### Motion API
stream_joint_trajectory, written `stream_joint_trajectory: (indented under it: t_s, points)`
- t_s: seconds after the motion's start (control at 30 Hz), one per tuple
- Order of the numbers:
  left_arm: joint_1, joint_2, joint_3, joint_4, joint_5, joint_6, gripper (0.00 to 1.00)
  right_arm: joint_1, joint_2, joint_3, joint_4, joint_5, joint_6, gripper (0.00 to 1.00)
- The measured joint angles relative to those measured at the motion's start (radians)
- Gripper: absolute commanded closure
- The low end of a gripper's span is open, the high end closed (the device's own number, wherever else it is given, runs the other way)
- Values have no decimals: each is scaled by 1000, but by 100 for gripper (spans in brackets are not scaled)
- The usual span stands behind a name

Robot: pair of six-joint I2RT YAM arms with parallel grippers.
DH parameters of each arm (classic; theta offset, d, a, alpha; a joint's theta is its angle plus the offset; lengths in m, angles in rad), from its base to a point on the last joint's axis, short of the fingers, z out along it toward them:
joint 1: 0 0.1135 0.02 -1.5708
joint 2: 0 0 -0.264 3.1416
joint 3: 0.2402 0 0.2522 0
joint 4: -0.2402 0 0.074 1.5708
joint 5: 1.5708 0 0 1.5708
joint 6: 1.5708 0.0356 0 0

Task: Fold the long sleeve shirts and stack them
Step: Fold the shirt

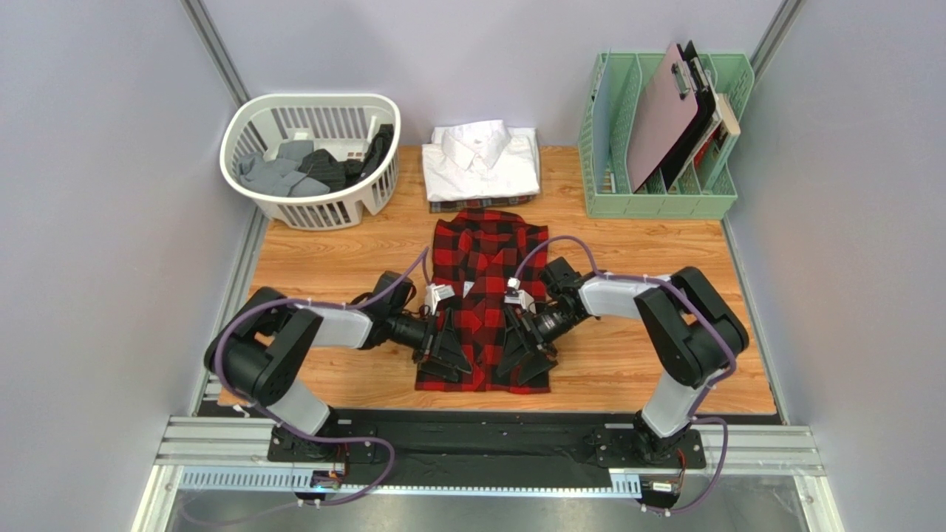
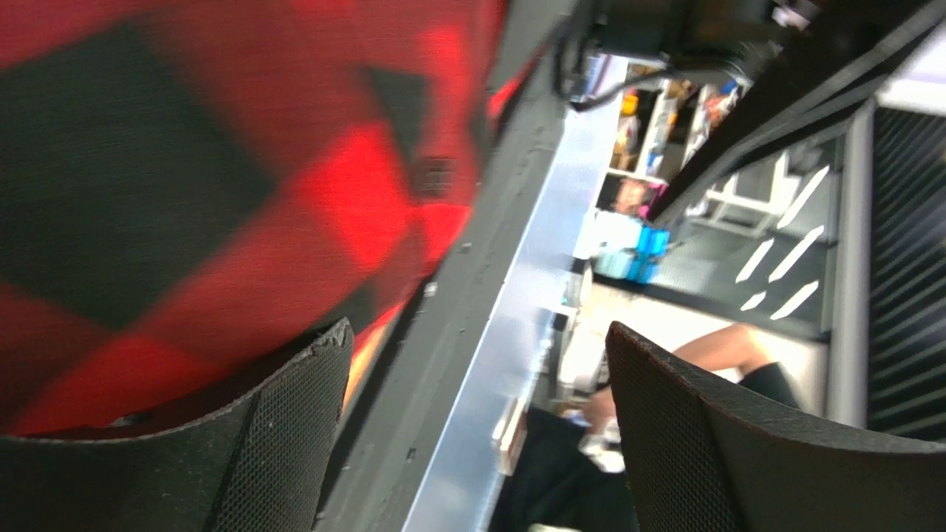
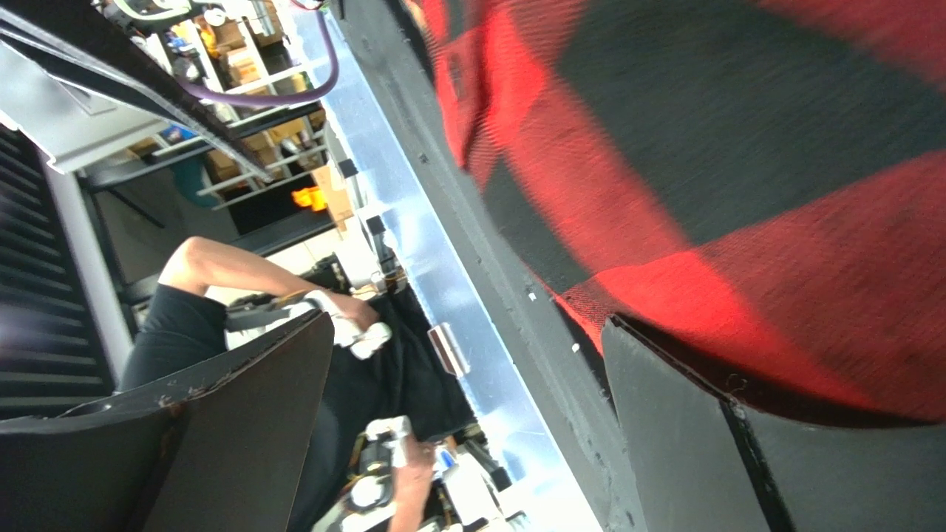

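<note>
The red-and-black checked flannel shirt (image 1: 484,290) lies flat in the middle of the table, folded into a long strip. Both grippers hover over its near end. My left gripper (image 1: 449,350) is open, and in the left wrist view its jaws (image 2: 472,438) hold nothing, with the flannel (image 2: 167,166) beside one finger (image 2: 278,443). My right gripper (image 1: 525,355) is open too; the right wrist view shows its jaws (image 3: 466,438) empty and the flannel (image 3: 766,166) above one finger (image 3: 711,454). A folded white shirt (image 1: 483,159) lies on a dark plaid shirt (image 1: 480,204) at the back.
A white laundry basket (image 1: 253,131) with grey and dark clothes stands at the back left. A green file rack (image 1: 600,133) with clipboards stands at the back right. The table's black near edge (image 1: 477,423) and aluminium rail run just below the flannel's hem.
</note>
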State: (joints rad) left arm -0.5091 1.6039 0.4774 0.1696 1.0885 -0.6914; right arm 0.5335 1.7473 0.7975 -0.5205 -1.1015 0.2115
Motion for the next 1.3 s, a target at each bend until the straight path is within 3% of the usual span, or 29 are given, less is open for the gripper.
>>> stream_joint_trajectory:
  t_s: [0.07, 0.1, 0.17, 0.27, 0.3, 0.43, 0.57, 0.67, 0.9, 1.13, 1.23, 1.3]
  points:
    - [-17, -79, 0, -5, -6, 5, 14, 0, -57, 2, -20, 8, -7, 7]
    - [-25, -138, 8, -35, -10, 23, 15, 0, -94, 10, -34, 16, -16, 16]
    - [-36, -254, 61, -136, -31, 116, 18, 0, -155, 52, -70, 40, -40, 24]
    - [-51, -419, 237, -372, -142, 321, 24, -11, -201, 168, -103, 94, -78, 53]
    - [-58, -470, 292, -435, -196, 406, 28, -19, -203, 213, -120, 121, -93, 58]
    - [-179, -658, 372, -587, -449, 724, 32, -37, -151, 349, -151, 198, -150, 66]
    - [-476, -768, 289, -689, -724, 973, 35, -23, -15, 442, -155, 260, -186, 69]
    - [-649, -699, 237, -720, -912, 1061, 35, -1, 96, 490, -159, 308, -219, 70]
    - [-859, -470, 211, -672, -1150, 1145, 37, 15, 243, 576, -170, 409, -292, 70]
    - [-949, -283, 194, -539, -1262, 1171, 40, 15, 300, 589, -164, 432, -315, 72]
    - [-949, -203, 179, -497, -1305, 1178, 46, 13, 312, 589, -160, 417, -314, 73]
    - [-949, -179, 179, -458, -1342, 1193, 58, 13, 313, 589, -158, 412, -314, 73]
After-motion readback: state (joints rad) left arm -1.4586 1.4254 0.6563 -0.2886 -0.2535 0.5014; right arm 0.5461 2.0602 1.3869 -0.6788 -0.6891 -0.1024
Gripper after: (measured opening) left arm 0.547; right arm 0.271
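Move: For the left hand, the shirt's near hem at the button strip lies about 3 cm back, 2 cm right and 5 cm below; the table's near edge is roughly 7 cm back and 2 cm right. For the right hand, the button strip's fold in mid-shirt lies some 15 cm ahead, 3 cm left and 5 cm below; the white label is about 15 cm ahead and 8 cm left, and the shirt's right edge is level and 6 cm right. Lift the left gripper clear of the hem, some 16 cm up, swing its fingers from pointing right to pointing steeply down, then draw it back and lower it over the near hem, half closing. Meanwhile hop the right gripper about 15 cm forward in a low arc, tipping its fingers about 30 degrees more downward and narrowing them to a small gap as they come down at the mid-shirt fold beside the label. ##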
